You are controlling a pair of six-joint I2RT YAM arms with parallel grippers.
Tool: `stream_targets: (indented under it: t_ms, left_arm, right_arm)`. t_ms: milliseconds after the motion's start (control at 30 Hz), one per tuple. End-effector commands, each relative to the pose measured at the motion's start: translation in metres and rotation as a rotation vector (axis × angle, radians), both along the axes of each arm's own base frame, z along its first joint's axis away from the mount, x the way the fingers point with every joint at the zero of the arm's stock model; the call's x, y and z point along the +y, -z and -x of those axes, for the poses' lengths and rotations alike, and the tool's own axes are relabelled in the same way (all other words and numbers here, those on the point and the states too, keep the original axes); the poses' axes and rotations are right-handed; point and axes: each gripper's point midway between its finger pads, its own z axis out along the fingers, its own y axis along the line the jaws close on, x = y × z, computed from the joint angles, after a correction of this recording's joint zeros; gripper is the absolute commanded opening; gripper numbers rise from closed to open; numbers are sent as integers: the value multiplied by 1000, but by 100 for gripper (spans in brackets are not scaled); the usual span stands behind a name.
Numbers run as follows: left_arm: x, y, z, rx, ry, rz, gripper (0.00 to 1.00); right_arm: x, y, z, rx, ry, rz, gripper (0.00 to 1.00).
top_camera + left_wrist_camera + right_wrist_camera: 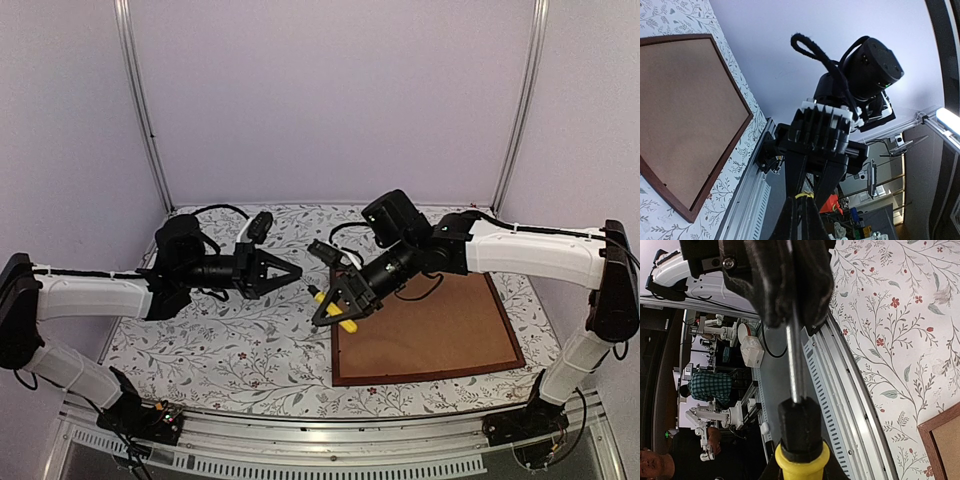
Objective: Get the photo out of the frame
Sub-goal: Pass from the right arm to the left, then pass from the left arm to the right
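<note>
The frame (420,378), dark reddish-brown wood, lies face down at the right of the table. A plain brown backing board (430,325) fills it, so the photo is hidden. My right gripper (335,312) hovers over the frame's near-left corner, shut on a yellow-handled screwdriver (346,323). In the right wrist view the screwdriver (801,455) rises from my right gripper (802,475), and its metal shaft runs up between black fingers (790,285) of the left gripper. My left gripper (297,272) points right at the tool, shut on the shaft's end. Its closed tips (807,200) face the right gripper. The frame (735,85) is at left in the left wrist view.
A floral cloth (230,340) covers the table. The metal rail (330,425) of the table's near edge runs below the frame. Lilac walls close the back and sides. Black cables (215,212) loop behind the left arm.
</note>
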Motion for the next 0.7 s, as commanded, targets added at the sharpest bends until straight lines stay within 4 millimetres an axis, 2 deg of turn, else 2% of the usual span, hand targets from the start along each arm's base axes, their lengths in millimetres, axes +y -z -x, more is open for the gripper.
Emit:
stream_targets:
  t_ms: [0, 100, 167, 300, 400, 467, 667]
  left_arm:
    - [5, -10, -4, -34, -33, 23, 0]
    - [9, -10, -9, -12, -88, 31, 0]
    - [12, -13, -13, -1, -125, 45, 0]
    - [20, -15, -20, 22, -200, 72, 0]
    - [26, -15, -25, 43, -255, 100, 0]
    - [30, -18, -28, 51, -289, 130, 0]
    - [45, -34, -39, 41, -414, 226, 0]
  right_arm:
    - [1, -1, -7, -25, 52, 23, 15]
    - [3, -5, -19, -68, 115, 30, 38]
    - [5, -11, -28, -106, 161, 19, 58]
    - [4, -32, -43, -172, 262, -49, 79]
    - [1, -53, -50, -208, 336, -133, 86]
    - [-3, -58, -54, -209, 388, -172, 90]
    - [-12, -85, -69, -204, 549, -301, 92]
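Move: The yellow-handled screwdriver is already held by both hands: the right has its handle, with its middle about 1 cm ahead and 2 cm left, roughly level; the left pinches the shaft near the tip, so the screwdriver's middle lies some 6 cm back, 6 cm right and 2 cm below that hand. The picture frame's middle is about 10 cm ahead, 23 cm right and 20 cm below the right hand. The screwdriver's handle is let go by the right fingers, which open wide as that hand eases forward, dipping slightly, then rises clear: about 5 cm forward and 5 cm up, turning some 25 degrees clockwise. The left keeps its pinch on the shaft and draws off left and forward about 4 cm, turning nearly 20 degrees counter-clockwise. ##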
